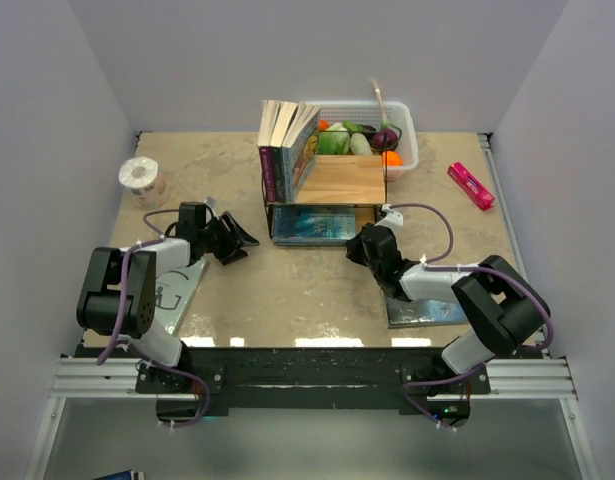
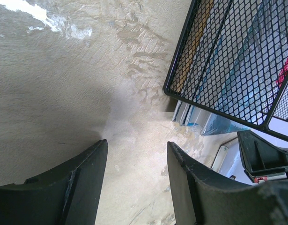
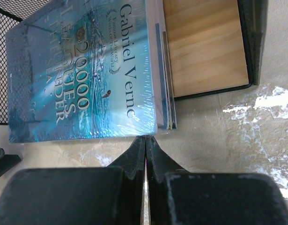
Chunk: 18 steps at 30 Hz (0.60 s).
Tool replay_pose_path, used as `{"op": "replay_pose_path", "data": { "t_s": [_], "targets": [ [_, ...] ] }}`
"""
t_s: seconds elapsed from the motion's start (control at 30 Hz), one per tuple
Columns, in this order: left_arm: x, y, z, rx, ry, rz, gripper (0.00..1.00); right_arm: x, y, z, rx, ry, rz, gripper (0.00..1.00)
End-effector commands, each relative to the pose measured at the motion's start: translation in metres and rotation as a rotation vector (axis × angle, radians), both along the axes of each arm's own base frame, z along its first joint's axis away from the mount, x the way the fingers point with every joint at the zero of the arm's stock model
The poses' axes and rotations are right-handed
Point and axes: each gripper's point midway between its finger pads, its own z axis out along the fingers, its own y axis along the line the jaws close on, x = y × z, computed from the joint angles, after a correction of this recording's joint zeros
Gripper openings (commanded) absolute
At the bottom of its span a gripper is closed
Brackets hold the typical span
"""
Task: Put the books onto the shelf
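The shelf (image 1: 327, 185), a black wire frame with wooden boards, stands at the back middle of the table. Several books (image 1: 285, 150) stand on its upper board at the left. A teal-blue book (image 1: 315, 224) lies flat on a small stack in the lower level, its front edge sticking out. My right gripper (image 3: 146, 138) is shut, its tips touching the near edge of that book (image 3: 83, 75). My left gripper (image 2: 136, 150) is open over bare table, just left of the shelf's mesh side (image 2: 228, 61). Two more books lie flat under the arms: a grey book (image 1: 182, 290) and a dark book (image 1: 427, 310).
A white basket (image 1: 402, 125) of vegetables stands right behind the shelf. A pink oblong object (image 1: 471, 185) lies at the back right, and a white roll (image 1: 142, 177) at the back left. Grey walls close in three sides of the table.
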Motion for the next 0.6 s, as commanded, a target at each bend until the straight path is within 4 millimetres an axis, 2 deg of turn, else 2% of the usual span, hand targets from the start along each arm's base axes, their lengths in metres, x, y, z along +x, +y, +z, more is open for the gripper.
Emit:
{"op": "replay_pose_path", "data": {
  "t_s": [0.0,0.13,0.2,0.23,0.27,0.33,0.4,0.53,0.57],
  "targets": [
    [0.015,0.0,0.011,-0.011,-0.056,-0.004,0.58,0.02,0.007,0.027,0.036,-0.079,-0.008,0.0],
    [0.016,-0.001,0.012,-0.012,-0.057,-0.005,0.58,0.016,0.01,0.033,0.017,-0.086,0.037,0.0],
    [0.016,0.0,0.011,-0.009,-0.055,-0.004,0.58,0.01,0.005,0.037,-0.009,-0.096,0.051,0.0],
    [0.017,0.0,0.01,-0.009,-0.055,-0.003,0.58,0.008,0.001,0.05,-0.008,-0.124,0.053,0.0],
    [0.017,0.0,0.01,-0.008,-0.055,-0.003,0.58,0.001,-0.004,0.047,-0.019,-0.114,0.051,0.0],
    [0.018,-0.001,0.009,-0.016,-0.053,0.002,0.58,-0.005,-0.015,0.055,-0.027,-0.118,0.018,0.0],
    [0.021,-0.001,0.01,-0.023,-0.057,0.007,0.58,-0.007,-0.026,0.054,-0.032,-0.116,-0.022,0.0],
    [0.033,-0.003,0.017,-0.037,-0.068,0.017,0.58,-0.003,-0.027,0.053,0.064,-0.094,-0.058,0.0],
    [0.036,-0.003,0.019,-0.035,-0.074,0.02,0.58,-0.003,-0.027,0.047,0.089,-0.088,-0.063,0.0]
  ]
}}
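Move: The blue book lies flat on the stack in the lower shelf, its middle about 8 cm ahead of the right hand and 9 cm to its left, roughly level with the fingertips at its front edge. From that hand, the upper board is centred some 10 cm ahead, 6 cm left and 12 cm up; the grey book lies about 12 cm back, 17 cm right and 5 cm lower. From the left hand, the blue book is some 9 cm ahead and 15 cm right, about level. The blue book's front edge, near its right corner, is left behind: after a brief stay there, the right hand's shut fingertips come free and go up about 7 cm, quickly, in front of the lower shelf opening. The wrist tips the fingers up by a little under 10 degrees as they rise, and they stay closed. ##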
